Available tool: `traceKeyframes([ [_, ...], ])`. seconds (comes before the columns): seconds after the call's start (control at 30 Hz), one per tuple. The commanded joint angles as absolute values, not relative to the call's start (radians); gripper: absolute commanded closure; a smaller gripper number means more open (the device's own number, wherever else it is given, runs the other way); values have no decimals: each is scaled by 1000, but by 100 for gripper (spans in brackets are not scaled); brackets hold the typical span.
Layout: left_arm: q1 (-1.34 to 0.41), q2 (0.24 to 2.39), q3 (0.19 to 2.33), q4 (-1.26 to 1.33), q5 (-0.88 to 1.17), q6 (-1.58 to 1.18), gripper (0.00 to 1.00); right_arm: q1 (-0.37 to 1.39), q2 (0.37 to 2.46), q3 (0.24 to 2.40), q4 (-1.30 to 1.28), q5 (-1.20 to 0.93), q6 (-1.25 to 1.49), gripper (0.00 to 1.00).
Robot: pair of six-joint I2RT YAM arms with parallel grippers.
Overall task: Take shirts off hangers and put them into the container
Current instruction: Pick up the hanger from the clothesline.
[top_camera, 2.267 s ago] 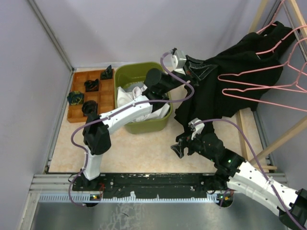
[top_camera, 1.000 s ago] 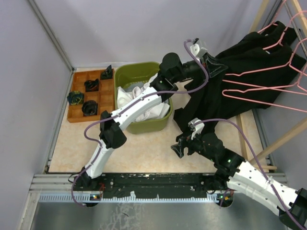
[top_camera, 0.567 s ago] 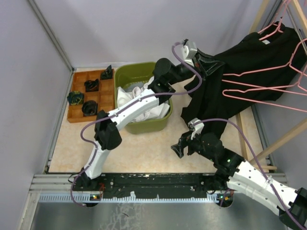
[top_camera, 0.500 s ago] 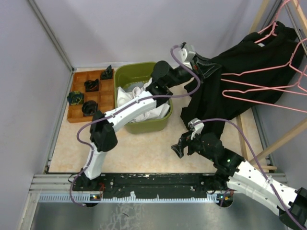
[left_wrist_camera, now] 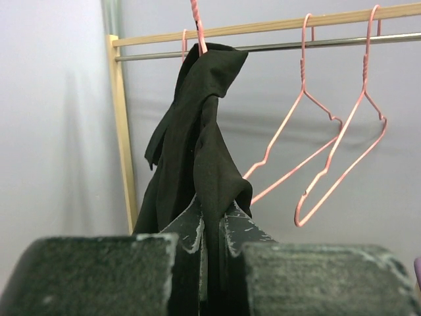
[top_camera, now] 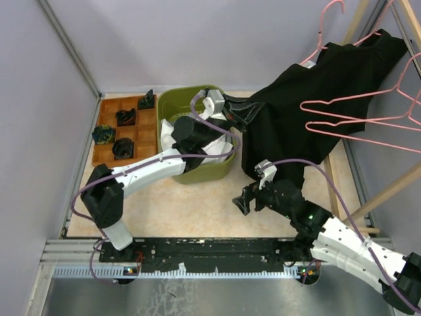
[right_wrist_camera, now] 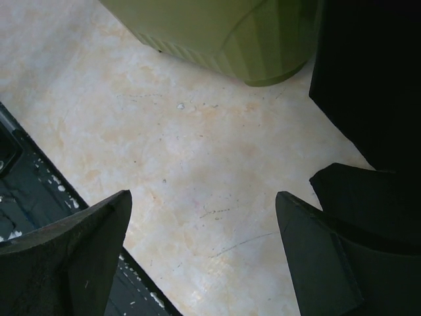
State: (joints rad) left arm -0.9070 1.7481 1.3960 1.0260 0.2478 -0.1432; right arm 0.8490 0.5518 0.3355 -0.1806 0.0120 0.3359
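A black shirt (top_camera: 316,99) stretches from the rack at the top right down toward the green container (top_camera: 205,172). My left gripper (top_camera: 247,113) is shut on its lower edge, just above the container's right rim. In the left wrist view the shirt (left_wrist_camera: 204,145) is pinched between the fingers and is still on a pink hanger (left_wrist_camera: 196,26). Two bare hangers (left_wrist_camera: 316,145) hang beside it. A white shirt (top_camera: 170,133) lies in the container. My right gripper (top_camera: 245,199) is open and low over the floor, with nothing between its fingers (right_wrist_camera: 72,257).
A brown wooden tray (top_camera: 108,158) with dark small objects sits left of the container. Wooden rack poles (top_camera: 388,191) stand along the right side, and bare pink hangers (top_camera: 368,120) stick out over the shirt. The container's corner (right_wrist_camera: 230,33) and hanging black cloth (right_wrist_camera: 368,79) lie ahead of the right gripper.
My left arm has drawn back and down toward the container, pulling the black shirt leftward with it. The shirt's hanger has come off the rack's rail. The right arm has stayed put.
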Motion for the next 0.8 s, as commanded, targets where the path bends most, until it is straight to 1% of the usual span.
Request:
traceKeyframes([
  [0.0,-902,1615,1261,1148,134,-52,100,854,555,441,-150,-12,325,10],
  [0.1,-898,1546,1139,1132,75,-11,100,856,552,468,-160,9,334,10],
  [0.2,-896,1475,1017,1120,91,-7,100,856,558,517,-193,24,354,10],
  [0.37,-898,1358,783,1205,0,-69,100,855,566,615,-221,25,371,12],
  [0.5,-899,1289,699,1174,11,-85,100,855,603,719,-314,178,451,14],
  [0.63,-899,1208,616,1133,-5,-70,100,856,670,828,-358,201,470,14],
  [0.77,-899,1145,593,973,101,-46,100,855,727,925,-391,271,557,14],
])
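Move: The left gripper already holds the black shirt by a shoulder, its hanger off the rod. From it, the green container's middle lies about 17 cm ahead, 18 cm left and 39 cm below; the empty pink hangers are level ahead and some 32 cm right, at about its height. From the right gripper, the black shirt's middle is about 16 cm ahead, 12 cm right and 16 cm above, the container some 30 cm ahead, 17 cm left and 5 cm below. Keep the left gripper shut on the black shirt and carry it, hanger and all, about 12 cm left and as far down, drawing slightly back, away from the empty hangers to above the container's near side, turning slightly counter-clockwise. Meanwhile raise the right gripper some 15 cm beside the incoming cloth, a little forward late on, fingers still wide open and the wrist rolling about 10 degrees. ##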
